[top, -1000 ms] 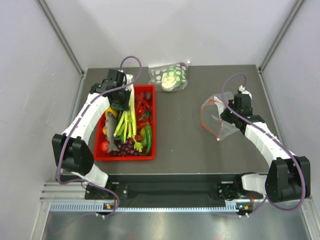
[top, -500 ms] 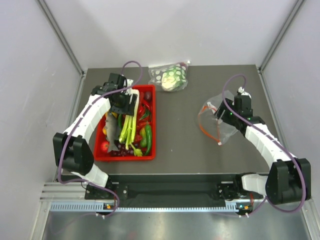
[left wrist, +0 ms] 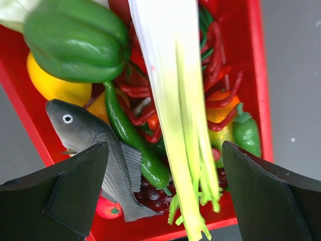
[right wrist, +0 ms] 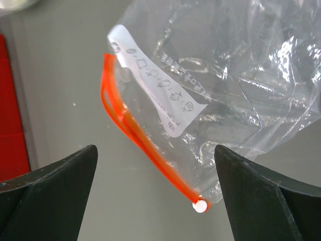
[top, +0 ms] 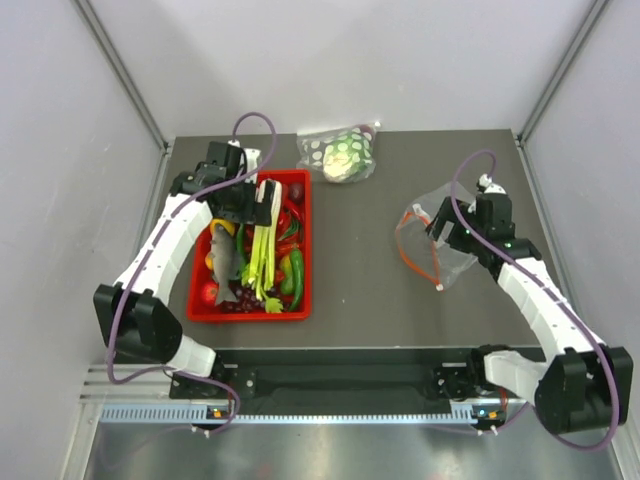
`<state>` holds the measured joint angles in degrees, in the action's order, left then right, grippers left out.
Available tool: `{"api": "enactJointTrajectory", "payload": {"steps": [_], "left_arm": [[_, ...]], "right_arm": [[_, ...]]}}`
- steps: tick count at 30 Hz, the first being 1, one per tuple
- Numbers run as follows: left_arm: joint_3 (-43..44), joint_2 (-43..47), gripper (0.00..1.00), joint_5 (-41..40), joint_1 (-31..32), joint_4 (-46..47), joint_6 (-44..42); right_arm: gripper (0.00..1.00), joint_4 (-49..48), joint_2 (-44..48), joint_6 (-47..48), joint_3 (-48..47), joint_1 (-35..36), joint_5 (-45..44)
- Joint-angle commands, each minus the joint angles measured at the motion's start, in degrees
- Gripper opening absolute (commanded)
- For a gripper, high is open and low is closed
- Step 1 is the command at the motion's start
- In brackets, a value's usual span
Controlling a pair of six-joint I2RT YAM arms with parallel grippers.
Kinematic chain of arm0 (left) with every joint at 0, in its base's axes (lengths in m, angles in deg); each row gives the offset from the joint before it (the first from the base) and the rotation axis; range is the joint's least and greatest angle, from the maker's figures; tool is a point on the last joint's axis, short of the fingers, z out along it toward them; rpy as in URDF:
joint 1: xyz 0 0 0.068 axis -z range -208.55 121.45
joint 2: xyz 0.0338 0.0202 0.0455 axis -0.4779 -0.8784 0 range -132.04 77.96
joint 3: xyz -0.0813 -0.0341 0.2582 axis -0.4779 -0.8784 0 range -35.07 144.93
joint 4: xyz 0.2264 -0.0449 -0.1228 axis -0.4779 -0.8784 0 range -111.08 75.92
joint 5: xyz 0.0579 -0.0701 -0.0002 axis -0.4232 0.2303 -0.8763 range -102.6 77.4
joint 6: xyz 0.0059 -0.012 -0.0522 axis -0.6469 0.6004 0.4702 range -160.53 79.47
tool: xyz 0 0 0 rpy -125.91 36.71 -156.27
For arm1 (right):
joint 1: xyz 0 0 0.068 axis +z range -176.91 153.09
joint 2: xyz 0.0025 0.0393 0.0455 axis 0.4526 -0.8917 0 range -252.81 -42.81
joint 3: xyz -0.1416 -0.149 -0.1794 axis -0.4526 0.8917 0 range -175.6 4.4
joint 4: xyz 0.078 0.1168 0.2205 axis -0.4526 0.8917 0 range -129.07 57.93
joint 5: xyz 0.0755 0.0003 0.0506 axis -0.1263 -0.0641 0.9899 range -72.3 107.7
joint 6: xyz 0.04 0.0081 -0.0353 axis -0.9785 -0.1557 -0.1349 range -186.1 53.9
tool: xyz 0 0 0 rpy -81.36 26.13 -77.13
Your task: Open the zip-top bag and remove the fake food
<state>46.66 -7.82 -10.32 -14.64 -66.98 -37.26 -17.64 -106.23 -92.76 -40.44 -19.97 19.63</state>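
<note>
The clear zip-top bag point(top: 432, 240) lies crumpled on the right of the table, and no food shows inside it. In the right wrist view the bag point(right wrist: 241, 85) shows its orange-red zip strip point(right wrist: 143, 143) parted, with a white label point(right wrist: 155, 85). My right gripper point(top: 450, 228) point(right wrist: 154, 148) hangs open just above the strip, holding nothing. The celery-like stalk point(top: 265, 235) point(left wrist: 175, 100), the grey fish point(top: 222, 258) point(left wrist: 95, 145) and a slim green vegetable piece point(left wrist: 133, 138) lie in the red tray point(top: 250, 315). My left gripper point(top: 247, 200) point(left wrist: 164, 145) is open above them.
The red tray point(left wrist: 256, 75) also holds a green pepper point(left wrist: 75, 40), red chillies, purple grapes point(left wrist: 155, 193) and a yellow piece. A dotted clear bag with a pale round head point(top: 340, 155) lies at the table's back edge. Walls enclose the table on three sides.
Both grippers went from shut to open. The left let go of the celery-like stalk, which now lies flat in the tray. The right released the bag and drew back slightly.
</note>
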Motion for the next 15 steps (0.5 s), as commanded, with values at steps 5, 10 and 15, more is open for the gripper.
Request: {"api": "enactJointTrajectory", "payload": {"steps": [5, 10, 15], "left_arm": [[7.38, 6.93, 0.99, 2.29, -0.2, -0.36, 3.49], [10.54, 11.86, 0.99, 1.76, -0.2, 4.03, 5.87], [13.8, 12.3, 0.99, -1.05, -0.2, 2.55, 8.07]], "right_arm": [[1.0, 2.3, 9.09, 3.36, -4.72, -0.79, 1.49], [1.0, 4.32, 12.61, 4.68, -8.5, -0.79, -0.09], [1.0, 7.74, 11.83, 6.43, -13.69, -0.79, -1.05]]}}
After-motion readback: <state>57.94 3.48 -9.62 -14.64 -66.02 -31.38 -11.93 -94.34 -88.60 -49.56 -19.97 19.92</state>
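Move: Some 5 cm below the open left hand lie the celery stalks, their middle about 5 cm back and 1 cm to the right; the green bell pepper is about 4 cm ahead and 6 cm left, the fish about 9 cm back and 8 cm left. The emptied zip-top bag's middle lies roughly 1 cm ahead, 4 cm right and 7 cm below the right hand, with the full bag about 18 cm ahead and 20 cm left of that hand. Lifting away empty, both hands climb at once: the left goes almost straight up about 14 cm from over the celery in the red tray, the right about 11 cm up off the emptied bag. Both wrists tip their fingers up towards the front, the left some 20 degrees and the right a little less, the left hand also rolling its left side down slightly. All fingers stay wide open, touching nothing. ##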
